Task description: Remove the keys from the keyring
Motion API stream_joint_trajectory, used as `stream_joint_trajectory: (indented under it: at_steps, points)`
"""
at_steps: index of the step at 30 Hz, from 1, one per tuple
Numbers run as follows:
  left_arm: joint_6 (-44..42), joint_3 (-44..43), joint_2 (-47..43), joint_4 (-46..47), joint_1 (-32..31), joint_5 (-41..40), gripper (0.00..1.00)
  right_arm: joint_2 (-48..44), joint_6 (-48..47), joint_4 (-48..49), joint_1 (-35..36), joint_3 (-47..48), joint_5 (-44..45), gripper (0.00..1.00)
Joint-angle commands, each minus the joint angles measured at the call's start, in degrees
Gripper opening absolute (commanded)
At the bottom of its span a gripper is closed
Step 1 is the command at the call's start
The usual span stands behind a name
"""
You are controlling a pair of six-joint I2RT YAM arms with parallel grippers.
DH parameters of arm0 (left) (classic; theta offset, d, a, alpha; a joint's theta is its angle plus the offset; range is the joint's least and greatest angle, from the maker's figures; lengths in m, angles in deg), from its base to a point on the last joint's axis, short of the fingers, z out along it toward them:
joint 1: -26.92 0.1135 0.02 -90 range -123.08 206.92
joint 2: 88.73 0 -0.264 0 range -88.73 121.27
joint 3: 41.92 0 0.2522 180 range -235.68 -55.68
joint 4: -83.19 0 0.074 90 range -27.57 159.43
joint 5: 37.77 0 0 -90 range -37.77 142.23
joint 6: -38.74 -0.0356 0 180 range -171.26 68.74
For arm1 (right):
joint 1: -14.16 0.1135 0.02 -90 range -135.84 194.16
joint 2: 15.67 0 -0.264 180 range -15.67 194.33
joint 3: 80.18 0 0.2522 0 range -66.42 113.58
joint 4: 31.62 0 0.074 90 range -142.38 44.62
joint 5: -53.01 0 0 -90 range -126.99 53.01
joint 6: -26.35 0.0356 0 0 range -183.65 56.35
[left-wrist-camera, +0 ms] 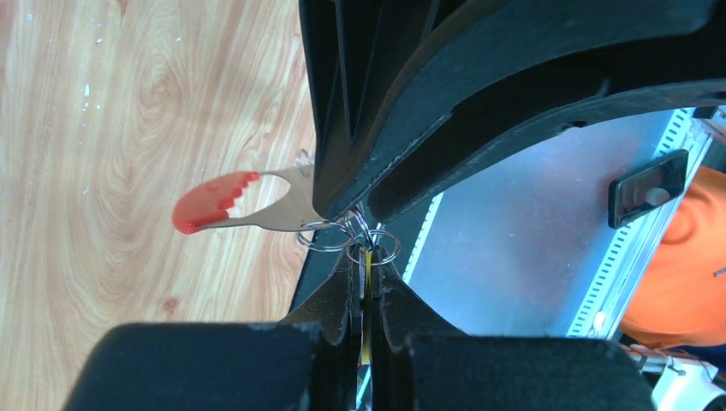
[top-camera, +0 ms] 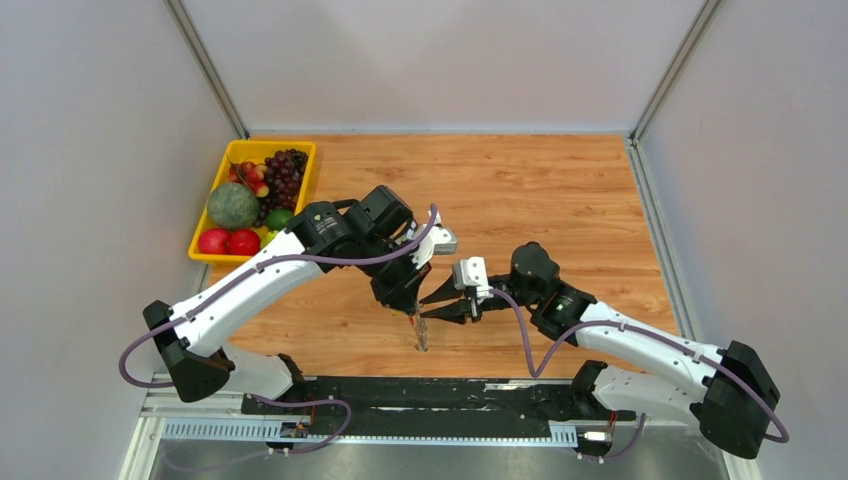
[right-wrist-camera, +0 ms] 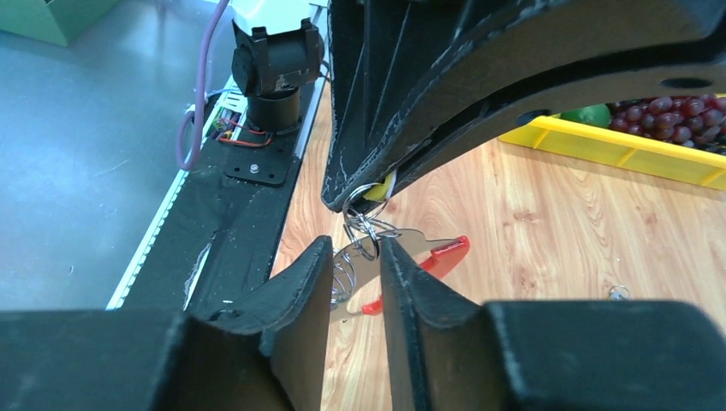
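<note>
My left gripper (top-camera: 409, 310) points down over the near table edge. In the left wrist view the left gripper (left-wrist-camera: 371, 257) is shut on a thin flat yellow-edged piece (left-wrist-camera: 368, 287), with linked silver wire rings (left-wrist-camera: 326, 236) at its tips. From the rings hangs the keyring, a flat silver piece with one red-coated end (left-wrist-camera: 214, 205). My right gripper (right-wrist-camera: 357, 248) has its jaws partly apart around the rings (right-wrist-camera: 364, 241), the red-ended piece (right-wrist-camera: 445, 250) just beyond them. I cannot make out separate keys. The left gripper (right-wrist-camera: 364, 199) reaches in from above.
A yellow tray (top-camera: 270, 146) of fruit stands at the back left. A small metal bit (right-wrist-camera: 618, 293) lies on the wooden table (top-camera: 560, 200). A black rail (top-camera: 430, 395) runs along the near edge. Someone in orange (left-wrist-camera: 685, 257) is beyond it.
</note>
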Motion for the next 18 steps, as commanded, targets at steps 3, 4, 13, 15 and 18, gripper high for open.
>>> stream_joint_trajectory:
  at_steps: [3, 4, 13, 15, 18]
  points:
    - [-1.5, -2.9, -2.5, 0.0, -0.9, -0.1, 0.0, 1.6, -0.9, 0.5, 0.5, 2.9, -3.9, 0.17]
    - [-1.4, -2.9, -2.5, 0.0, -0.9, -0.2, 0.0, 1.5, -1.0, 0.3, 0.4, 2.9, -3.6, 0.11]
    - [-0.3, -0.1, -5.6, 2.7, -0.9, -2.6, 0.0, -3.3, 0.6, 0.2, 0.5, -0.1, 0.4, 0.0]
    - [0.3, 1.4, -7.2, 4.7, -0.9, -3.0, 0.0, -4.6, 1.5, 1.0, 0.5, -0.9, 1.2, 0.0]
    - [0.6, 3.4, -9.0, 7.5, -0.9, -1.6, 0.0, -7.0, 4.1, 4.5, 0.5, -2.9, 2.8, 0.0]
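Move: Hanging just beyond the right fingertips, the linked rings to be pinched lie about 1 cm left of the right hand and 1 cm above it. The yellow key, held in the left fingers, is some 3 cm left and 3 cm up, level forward; the red-edged metal plate dangles 5 cm below, 1 cm left and 1 cm back. From the left hand, the rings are about 2 cm right and 2 cm below. Closing its partly open fingers fully, the right hand stays almost in place and pinches the rings just below the one carrying the key. Then both hands lift together about 1.5 cm, the right also easing 1 cm rightward, away from the left fingertips; the left keeps its grip on the yellow key and tilts some 5 degrees. ##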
